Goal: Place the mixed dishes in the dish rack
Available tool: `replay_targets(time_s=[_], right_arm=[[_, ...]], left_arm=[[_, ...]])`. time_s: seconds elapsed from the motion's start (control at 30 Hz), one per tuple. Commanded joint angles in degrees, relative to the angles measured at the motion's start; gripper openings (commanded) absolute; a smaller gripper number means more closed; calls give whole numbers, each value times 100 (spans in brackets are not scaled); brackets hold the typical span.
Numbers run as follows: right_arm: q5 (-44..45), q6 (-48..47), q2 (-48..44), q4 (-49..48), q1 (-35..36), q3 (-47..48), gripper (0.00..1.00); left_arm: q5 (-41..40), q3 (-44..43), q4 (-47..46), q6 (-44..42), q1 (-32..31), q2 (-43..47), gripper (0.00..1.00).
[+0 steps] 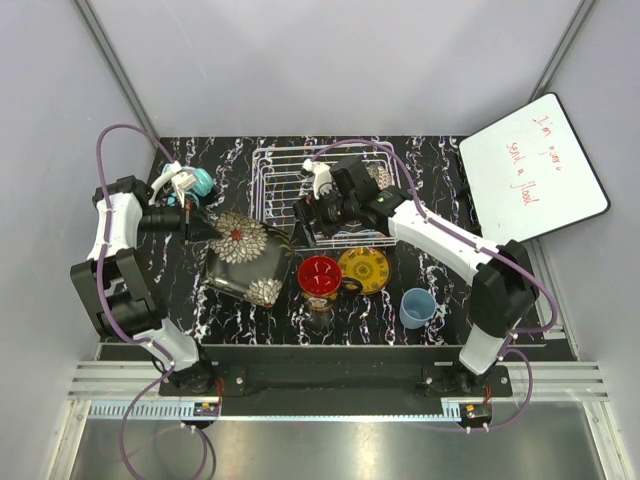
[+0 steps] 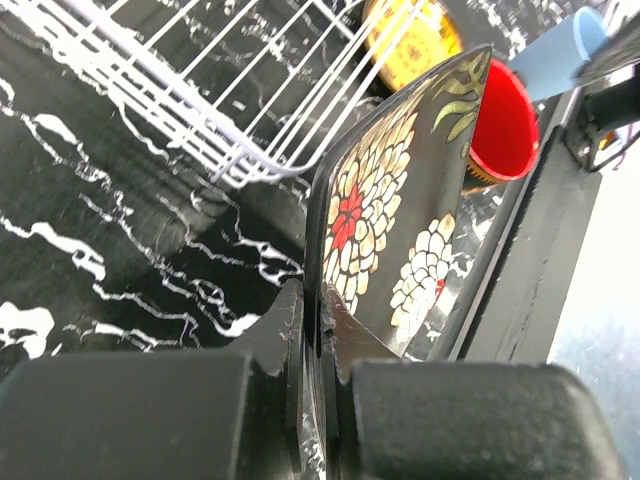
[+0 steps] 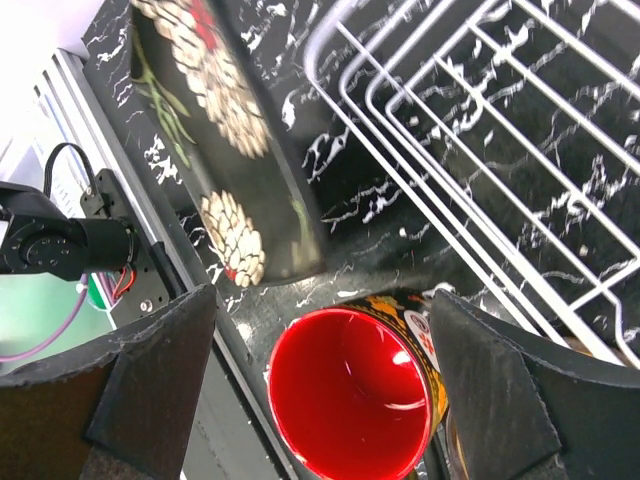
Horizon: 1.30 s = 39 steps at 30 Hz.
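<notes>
My left gripper is shut on the rim of the square dark floral plate. The plate is held tilted above the table, left of the dish rack's front corner. My right gripper hangs open over the front left of the white wire dish rack. Below its spread fingers stands a dark patterned mug with a red inside, untouched. A yellow patterned plate and a light-blue cup sit in front of the rack.
Teal headphones lie at the back left beside the left arm. A whiteboard with red writing leans at the right. A brownish dish shows in the rack behind the right arm. Grey walls enclose the table.
</notes>
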<state>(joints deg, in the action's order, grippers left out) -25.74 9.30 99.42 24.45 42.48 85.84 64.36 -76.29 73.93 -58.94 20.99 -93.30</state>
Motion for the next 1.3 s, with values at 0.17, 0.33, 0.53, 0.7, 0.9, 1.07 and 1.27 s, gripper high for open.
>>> replay_targets(time_s=[0.17,0.33,0.53,0.7,0.9,1.07,1.27], right_arm=[[-791,476,-125,-836,-266,-279,94],[-1231,687,121,-1091,-380,10,92],[-1724,1003,500,-1240,-433,354,88],[-1786,1065,474,-1284,-433,310,87],[-1812,1056,157,-1390,-433,-15,87],[-2093,1188,437,-1539,-398,20,80],[-2076,1811,763,-2653,-249,108,73]], left_arm=[[1817,-70,1457,313,-8,198,0],[2194,-131,1466,400,-7,75,0],[2747,-184,1475,550,-16,-13,0],[3206,-298,1484,734,-16,-110,0],[3215,-746,1484,1094,-34,-347,0],[3215,-1195,1484,1209,-192,-523,0],[3215,-1142,1493,1148,-368,-505,0]])
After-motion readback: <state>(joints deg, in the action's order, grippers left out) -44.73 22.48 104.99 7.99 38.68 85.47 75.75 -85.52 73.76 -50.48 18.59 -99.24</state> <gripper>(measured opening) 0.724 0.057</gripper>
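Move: The tray, its far-left corner already pinched in the left hand, has its middle about 10 cm left of the right hand, 6 back and 6 below. From the right hand, the red mug sits some 11 cm back, 4 right and 13 below; the rack's middle is about 7 cm ahead, 6 right and 13 below. From the left hand, that rack lies some 24 cm right, 7 ahead and 12 below. The tray is lifted and offered across to the other hand: the left hand keeps its pinch, rises about 4 cm, tips the tray's free right side up by some 10 degrees, then carries it slightly forward. The right hand, after a small dip, reaches left and a little up for the tray's right edge, tilting its fingers up and partly narrowing them. ##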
